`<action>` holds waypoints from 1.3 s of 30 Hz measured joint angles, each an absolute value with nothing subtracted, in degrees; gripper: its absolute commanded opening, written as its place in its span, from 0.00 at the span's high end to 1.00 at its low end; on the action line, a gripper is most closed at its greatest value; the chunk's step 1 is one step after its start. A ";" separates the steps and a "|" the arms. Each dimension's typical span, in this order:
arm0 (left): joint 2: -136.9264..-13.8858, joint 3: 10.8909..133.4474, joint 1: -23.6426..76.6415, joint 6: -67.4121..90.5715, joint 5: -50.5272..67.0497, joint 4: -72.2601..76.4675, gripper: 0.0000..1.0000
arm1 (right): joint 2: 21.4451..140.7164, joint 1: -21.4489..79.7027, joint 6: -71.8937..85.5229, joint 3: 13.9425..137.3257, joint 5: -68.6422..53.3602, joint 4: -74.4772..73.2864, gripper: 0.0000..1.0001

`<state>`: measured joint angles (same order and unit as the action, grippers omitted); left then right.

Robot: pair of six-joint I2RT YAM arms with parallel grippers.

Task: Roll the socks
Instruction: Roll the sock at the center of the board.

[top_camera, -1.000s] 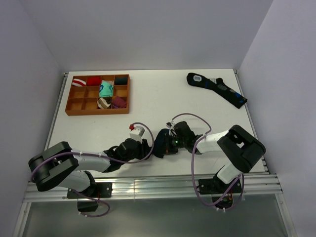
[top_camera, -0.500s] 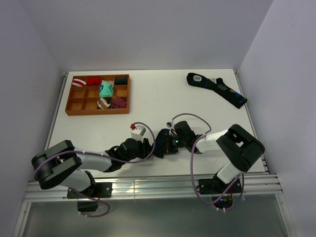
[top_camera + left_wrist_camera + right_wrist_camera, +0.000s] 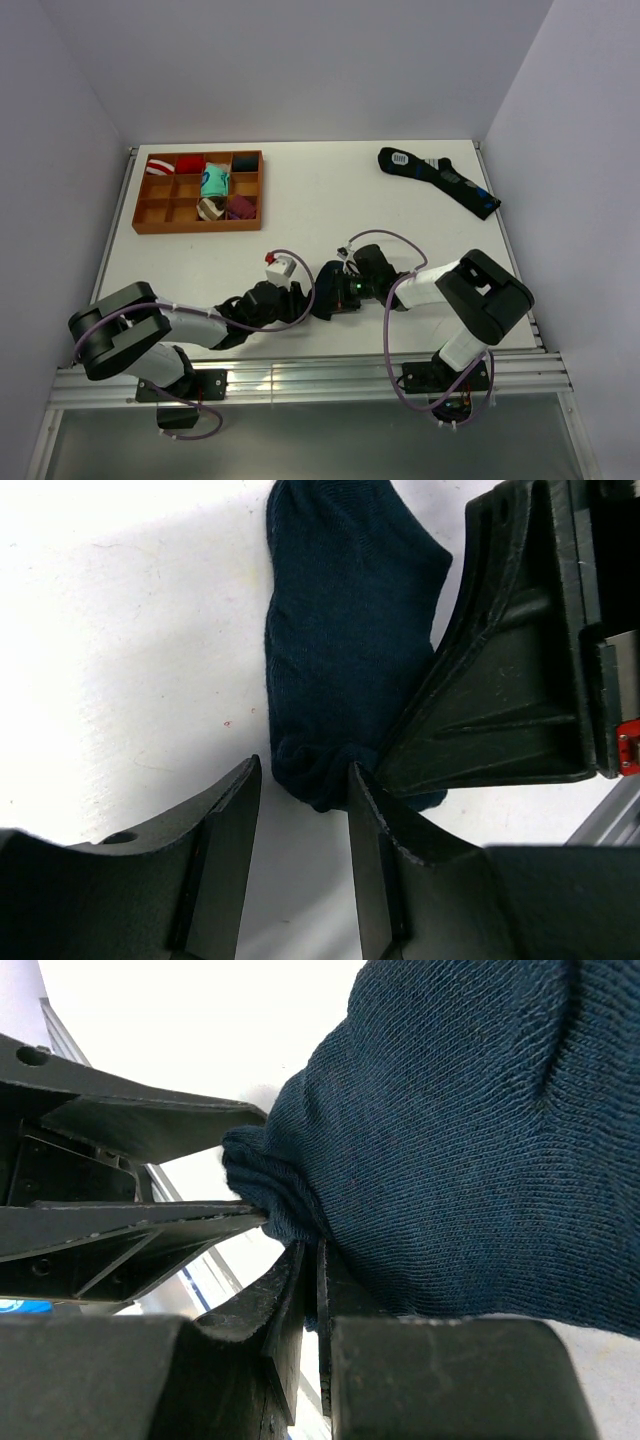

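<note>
The socks [image 3: 326, 283] are a dark navy bundle lying on the white table between my two grippers. In the left wrist view the socks [image 3: 345, 630] stretch away from my left gripper [image 3: 303, 770]. That gripper is open, with the socks' bunched near end at its tips and against its right finger [image 3: 385, 860]. In the right wrist view my right gripper [image 3: 310, 1260] is shut on the lower edge of the socks [image 3: 470, 1130], whose knitted fabric fills the upper right. The left gripper's fingers [image 3: 130, 1120] reach in from the left and touch the same bunched end.
An orange compartment tray [image 3: 195, 228] with several colourful sock bundles [image 3: 214, 183] stands at the back left. A longer black sock with blue patches and a white label [image 3: 440, 178] lies at the back right. The table's near edge runs a little to the near side of both grippers.
My left arm has edged a little to the right, toward the socks. The right gripper has stayed shut on the socks in the same place.
</note>
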<state>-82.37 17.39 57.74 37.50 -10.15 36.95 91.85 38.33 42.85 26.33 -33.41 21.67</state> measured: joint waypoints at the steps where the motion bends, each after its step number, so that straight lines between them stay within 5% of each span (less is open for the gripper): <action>1: -82.63 17.41 57.74 37.47 -10.17 36.97 0.54 | 91.94 38.30 42.83 26.33 -33.50 21.71 0.88; 13: -85.93 20.86 57.74 37.54 -11.38 35.64 0.57 | 92.40 38.20 42.83 26.33 -34.13 22.33 0.88; 23: -87.70 22.94 57.84 38.61 -11.92 33.39 0.81 | 92.36 38.11 42.83 26.30 -34.04 22.26 0.86; 32: -90.67 29.63 57.84 39.09 -11.97 26.20 0.90 | 87.61 38.28 42.57 25.21 -28.93 19.49 0.63; 39: -90.50 34.17 58.02 42.13 -13.82 16.10 0.91 | 79.99 38.44 41.85 23.22 -18.83 14.35 0.62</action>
<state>-90.50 34.17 58.02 42.13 -13.82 16.10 79.99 38.44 41.85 23.22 -18.83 14.35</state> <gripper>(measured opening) 0.142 0.389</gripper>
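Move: The dark sock lies flat with its middle about 3 cm to the right of the left hand, 4 cm farther out and 2 cm lower; its near end is just off the left fingertips. The right fingertips, shut on that near end, are some 3 cm to the left hand's right and about level with it. From the right hand, the sock's middle is about 4 cm ahead and 1 cm left. Bring the half-open left gripper forward and right about 3 cm in all, sinking 1 cm, and pinch the near left edge of the sock beside the right fingers, tilting the wrist some 10 degrees as you go. Keep the right pinch still until the left has nearly shut, then open the right fingers and draw that hand about 3 cm to the right and 2 cm forward. ##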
